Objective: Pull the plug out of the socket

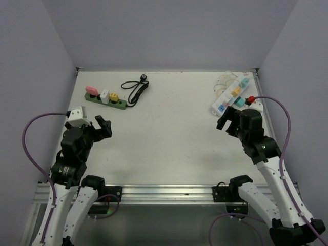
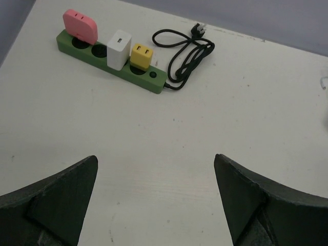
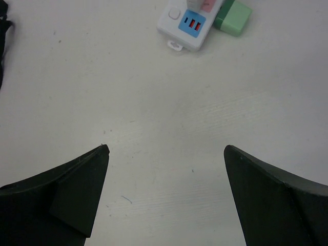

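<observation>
A green socket strip (image 1: pixel 105 101) (image 2: pixel 102 60) lies at the back left with a pink plug (image 2: pixel 80 25), a white plug (image 2: pixel 119 49) and a yellow plug (image 2: pixel 142 56) seated in it. Its black cord (image 2: pixel 184 56) coils to the right. A white socket strip (image 1: pixel 229 94) (image 3: pixel 187 23) lies at the back right with yellow and teal plugs; a green plug (image 3: pixel 232 18) sits beside it. My left gripper (image 1: pixel 102 126) (image 2: pixel 155 159) hovers open, well short of the green strip. My right gripper (image 1: pixel 229 119) (image 3: pixel 166 148) is open just in front of the white strip.
Grey walls close in the table (image 1: pixel 169 133) on the left, back and right. A red knob (image 1: pixel 251 99) shows by the right arm next to the white strip. A metal rail (image 1: pixel 164 192) runs along the near edge.
</observation>
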`<state>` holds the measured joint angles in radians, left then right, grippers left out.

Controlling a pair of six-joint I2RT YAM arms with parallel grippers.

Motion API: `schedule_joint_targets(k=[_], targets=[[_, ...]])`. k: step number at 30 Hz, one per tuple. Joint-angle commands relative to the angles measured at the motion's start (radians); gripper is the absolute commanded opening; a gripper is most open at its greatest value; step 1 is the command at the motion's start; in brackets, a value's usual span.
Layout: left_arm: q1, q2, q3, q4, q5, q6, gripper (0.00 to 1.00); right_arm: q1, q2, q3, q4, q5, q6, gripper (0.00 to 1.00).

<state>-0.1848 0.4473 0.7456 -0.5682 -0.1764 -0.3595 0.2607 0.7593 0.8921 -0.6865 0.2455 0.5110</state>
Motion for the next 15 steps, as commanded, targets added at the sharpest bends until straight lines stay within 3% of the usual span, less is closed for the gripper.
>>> schedule_joint_targets(k=[1,6,15], targets=[[-0.004,0.011,-0.058,0.114,0.017,-0.054,1.0,-0.005,0.032,-0.031,0.051,0.067,0.072,0.99],[-0.004,0.063,-0.152,0.22,0.095,-0.073,1.0,-0.005,0.136,-0.07,0.139,0.211,0.147,0.99],[0.016,0.126,-0.135,0.214,0.127,-0.024,1.0,-0.005,0.469,-0.036,0.326,0.336,0.342,0.99]])
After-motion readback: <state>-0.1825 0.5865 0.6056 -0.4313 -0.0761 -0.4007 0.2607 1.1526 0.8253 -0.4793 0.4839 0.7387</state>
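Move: The left hand has the yellow plug on the green strip about 28 cm ahead, 4 cm left and 22 cm below; the white plug is some 5 cm left of it, the pink one 12 cm left and 4 cm farther out. From the right hand the white strip's middle is roughly 29 cm ahead, 12 cm right and 20 cm below, its blue USB end 21 ahead, 6 right, the green block 20 ahead, 11 right. Both open hands sink towards their strips, left about 6 cm, right 9 cm while reaching forward and turning clockwise. ##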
